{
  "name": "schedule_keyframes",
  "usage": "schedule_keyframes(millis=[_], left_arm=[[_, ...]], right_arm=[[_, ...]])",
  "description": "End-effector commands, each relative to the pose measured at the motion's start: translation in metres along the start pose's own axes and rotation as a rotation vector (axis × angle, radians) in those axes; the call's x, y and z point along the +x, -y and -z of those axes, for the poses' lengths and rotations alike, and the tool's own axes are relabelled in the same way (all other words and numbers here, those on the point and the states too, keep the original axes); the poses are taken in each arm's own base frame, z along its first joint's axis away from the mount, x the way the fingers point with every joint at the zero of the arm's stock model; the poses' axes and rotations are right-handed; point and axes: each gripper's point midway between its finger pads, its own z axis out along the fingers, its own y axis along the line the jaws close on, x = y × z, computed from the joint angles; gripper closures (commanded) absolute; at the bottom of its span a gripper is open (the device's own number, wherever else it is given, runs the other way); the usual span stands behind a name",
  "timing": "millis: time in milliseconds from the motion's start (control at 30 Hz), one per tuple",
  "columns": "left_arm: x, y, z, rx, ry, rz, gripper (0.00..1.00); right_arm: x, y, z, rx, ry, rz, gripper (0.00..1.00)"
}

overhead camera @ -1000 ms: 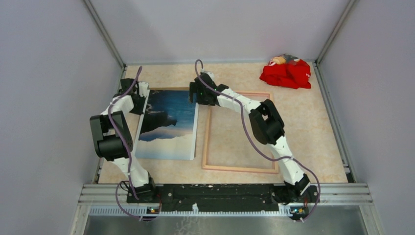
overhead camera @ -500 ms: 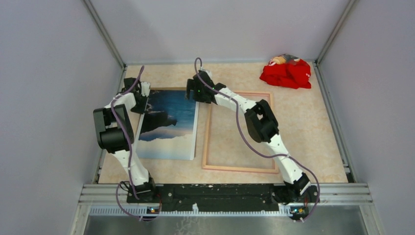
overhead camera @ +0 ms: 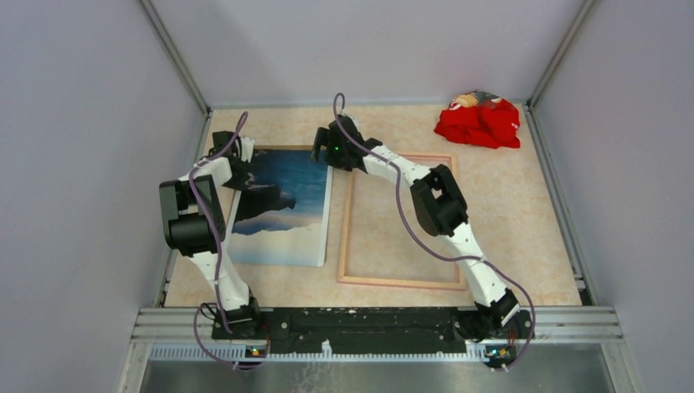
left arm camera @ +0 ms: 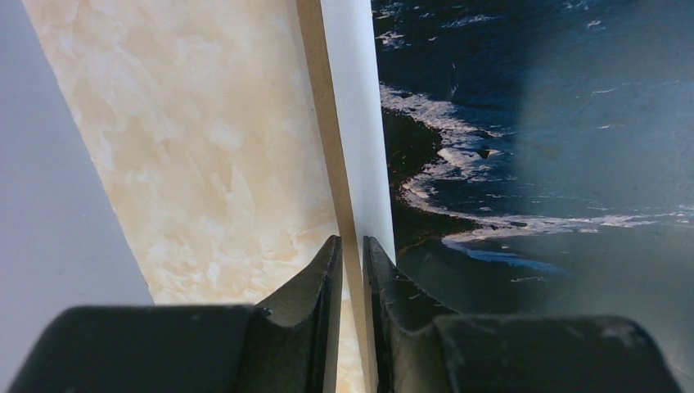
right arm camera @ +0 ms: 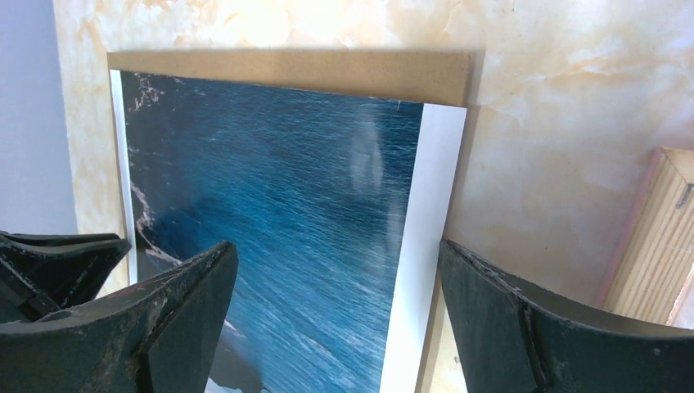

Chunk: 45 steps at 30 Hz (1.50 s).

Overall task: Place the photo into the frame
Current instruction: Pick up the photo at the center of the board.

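Observation:
The photo (overhead camera: 282,209), blue sea and dark coast with a white border, lies face up on a brown backing board (overhead camera: 282,149) at the table's left. My left gripper (overhead camera: 240,164) is at their left edge. In the left wrist view it (left arm camera: 352,246) is shut on the board's edge (left arm camera: 323,123), one finger on the photo's white border (left arm camera: 360,123). My right gripper (overhead camera: 325,151) hangs open over the photo's far right corner; in its wrist view it (right arm camera: 335,250) straddles the photo's (right arm camera: 278,188) right edge. The frame (overhead camera: 344,233) lies flat to the right, pale wood side (right arm camera: 655,237) up.
A crumpled red cloth (overhead camera: 479,123) lies at the back right corner. Grey walls close in the table on three sides, the left wall close beside my left arm. A strip of marbled tabletop (right arm camera: 524,147) separates the board from the frame.
The right gripper has shifted slightly toward the back wall. The left stays shut on the same edge, the right stays open. Photo and frame lie as before.

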Motion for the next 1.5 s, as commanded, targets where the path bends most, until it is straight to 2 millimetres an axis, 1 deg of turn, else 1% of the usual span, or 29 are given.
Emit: schedule_keyframes(millis=[0,267,433,567,667,800,900,1000,1067,1100,1167,1300,1367,1467], left_arm=[[0.025,0.022,-0.013,0.047,-0.054,-0.020,0.78],[0.031,0.026,-0.015,0.046,-0.067,-0.031,0.79],[0.034,0.028,-0.016,0.045,-0.074,-0.036,0.79],[0.035,0.029,-0.016,0.044,-0.078,-0.038,0.79],[0.035,0.030,-0.016,0.041,-0.077,-0.040,0.79],[0.035,0.031,-0.015,0.041,-0.078,-0.042,0.80],[0.035,0.031,-0.015,0.043,-0.078,-0.042,0.80],[0.035,0.032,-0.014,0.043,-0.078,-0.044,0.80],[0.035,0.032,-0.014,0.043,-0.077,-0.044,0.80],[0.035,0.031,-0.014,0.042,-0.077,-0.042,0.80],[0.035,0.031,-0.014,0.042,-0.076,-0.043,0.80],[0.035,0.032,-0.013,0.042,-0.075,-0.041,0.80],[0.035,0.032,-0.013,0.042,-0.075,-0.041,0.81],[0.035,0.032,-0.012,0.043,-0.074,-0.040,0.81]], right_arm=[[-0.007,-0.019,0.008,-0.086,0.021,-0.001,0.08],[-0.013,-0.034,0.025,-0.127,0.050,0.031,0.10],[-0.019,-0.049,0.042,-0.167,0.083,0.044,0.10],[-0.021,-0.060,0.051,-0.173,0.097,0.070,0.11],[-0.020,-0.065,0.055,-0.169,0.099,0.086,0.11],[-0.015,-0.066,0.057,-0.172,0.087,0.087,0.11],[-0.012,-0.070,0.062,-0.197,0.086,0.072,0.11],[-0.012,-0.082,0.072,-0.279,0.080,0.025,0.11],[-0.016,-0.090,0.080,-0.352,0.082,-0.035,0.11],[-0.014,-0.094,0.085,-0.394,0.064,-0.069,0.11],[-0.016,-0.098,0.093,-0.471,0.038,-0.156,0.11],[-0.007,-0.107,0.105,-0.629,-0.022,-0.315,0.11],[-0.002,-0.110,0.107,-0.681,-0.046,-0.362,0.11],[0.000,-0.112,0.112,-0.746,-0.055,-0.415,0.12]])
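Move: The photo lies flat on the brown board. Its middle is about 12 cm back and 11 cm left of the right hand, some 3 cm lower, and the right hand's right finger is already at the photo's right edge. The board's middle is almost directly under the photo's. The frame's middle is about 20 cm to the right and 15 cm back. From the left hand, poised at the photo's left edge, the photo's middle is about 12 cm right and 4 cm back. Back and up, after a first slight pause near the edge, the right hand levers up the photo's right margin, travelling about 7 cm back and 6 cm up with a small drift left. Late on it rolls some 30 degrees, its left side rising, with the fingers staying wide open. The left hand stays put at the photo's left edge, fingers nearly shut, as a stop. ##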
